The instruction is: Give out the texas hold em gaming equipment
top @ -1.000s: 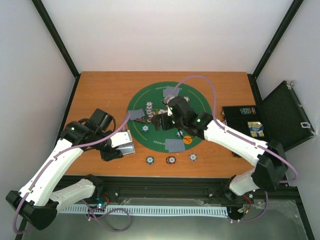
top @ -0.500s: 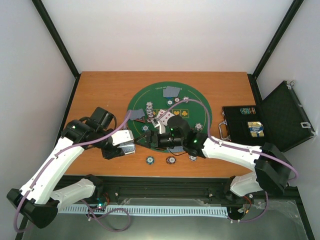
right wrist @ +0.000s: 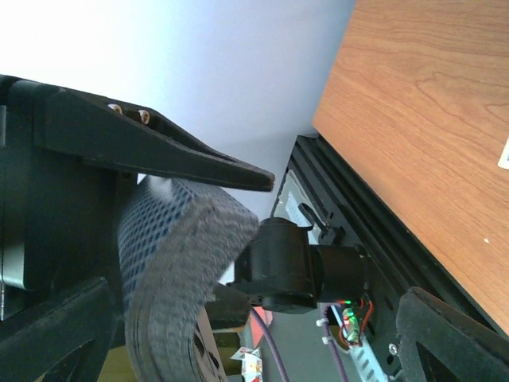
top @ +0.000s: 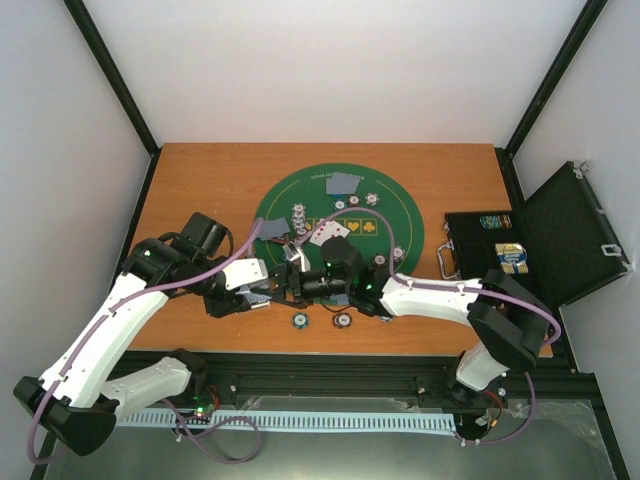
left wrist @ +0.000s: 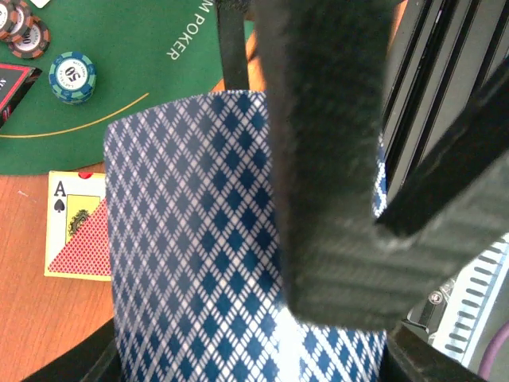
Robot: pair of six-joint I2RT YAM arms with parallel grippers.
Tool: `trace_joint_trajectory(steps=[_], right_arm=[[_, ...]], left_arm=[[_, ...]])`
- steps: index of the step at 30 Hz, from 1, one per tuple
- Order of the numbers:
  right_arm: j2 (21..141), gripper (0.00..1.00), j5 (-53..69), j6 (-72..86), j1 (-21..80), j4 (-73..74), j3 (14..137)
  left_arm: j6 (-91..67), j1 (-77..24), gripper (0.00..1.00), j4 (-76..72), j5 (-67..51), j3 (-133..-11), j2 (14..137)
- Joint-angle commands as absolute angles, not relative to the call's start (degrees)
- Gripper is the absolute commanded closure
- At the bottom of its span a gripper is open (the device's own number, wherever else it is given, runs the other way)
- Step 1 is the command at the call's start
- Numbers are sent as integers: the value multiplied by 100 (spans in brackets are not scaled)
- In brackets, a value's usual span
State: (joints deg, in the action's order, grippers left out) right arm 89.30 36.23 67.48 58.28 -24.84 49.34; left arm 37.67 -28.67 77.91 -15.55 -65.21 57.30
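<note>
My left gripper point(top: 256, 281) is shut on a deck of blue diamond-backed playing cards point(left wrist: 199, 239), held just off the left rim of the green mat point(top: 395, 215). My right gripper point(top: 284, 286) has reached across to it and stands open. One of its dark fingers point(left wrist: 334, 159) lies over the deck's back. In the right wrist view the deck's edge point(right wrist: 175, 270) sits between that gripper's point(right wrist: 254, 342) spread fingers. An ace of spades point(left wrist: 75, 231) lies face up on the wood. Two striped chips point(top: 299, 320) point(top: 342, 320) lie near the front edge.
On the mat are a pair of face-down cards point(top: 345, 183), face-up cards point(top: 326, 232), a chip stack point(top: 297, 214) and loose chips point(top: 398, 252). A teal chip point(left wrist: 71, 77) sits near the mat's rim. The open black case point(top: 530, 250) stands at the right.
The right arm has swung from the middle of the mat to the near left, bringing its open gripper up to the deck. The left arm has stayed put, still holding the deck.
</note>
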Motion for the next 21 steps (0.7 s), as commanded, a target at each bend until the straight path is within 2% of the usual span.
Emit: trace_joint_trajectory(steps=[1,8,13,19,21], right_arm=[[9209,5,3799,7007,5902,-3215,5117],[9664,13,3935,7403,5935,-3733,5137],[9717,41,3843,7542,5928,-3808,4950],[9592,80,3691,7647,5932,-3924,4639],[9545,88,3653,7616,5935,-3828,4563]], left_arm=[[3740,-2874,79,7673,-1722,-6783,5724],[3739,-2874,79,7659,-1760,-6825,5657],[3753,-2874,78,7646,-1749,-6818,5602],[3707,-2874,69,7600,-1773,-6811,5539],[3701,-2874,67,7600,-1790,-6827,5532]])
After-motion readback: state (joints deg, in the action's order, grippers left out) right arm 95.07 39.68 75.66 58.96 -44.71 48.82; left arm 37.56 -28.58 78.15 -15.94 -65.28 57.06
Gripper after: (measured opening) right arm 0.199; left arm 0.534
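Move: The deck, still gripped by the left hand, lies about 4 cm left of the wide-open right fingers, level fore-and-aft and about 1 cm lower; from the left hand it is 2 cm right and 2 cm below. On the table some 20 cm below the right hand, the card boxes lie 7 cm left and 2 cm back, the near green chips 5 cm right and 8 cm back, the mat's green chip 8 cm ahead and 2 cm right. Right fingers slide left 2 cm along the deck, then close on its top card while rising some 2.5 cm. ##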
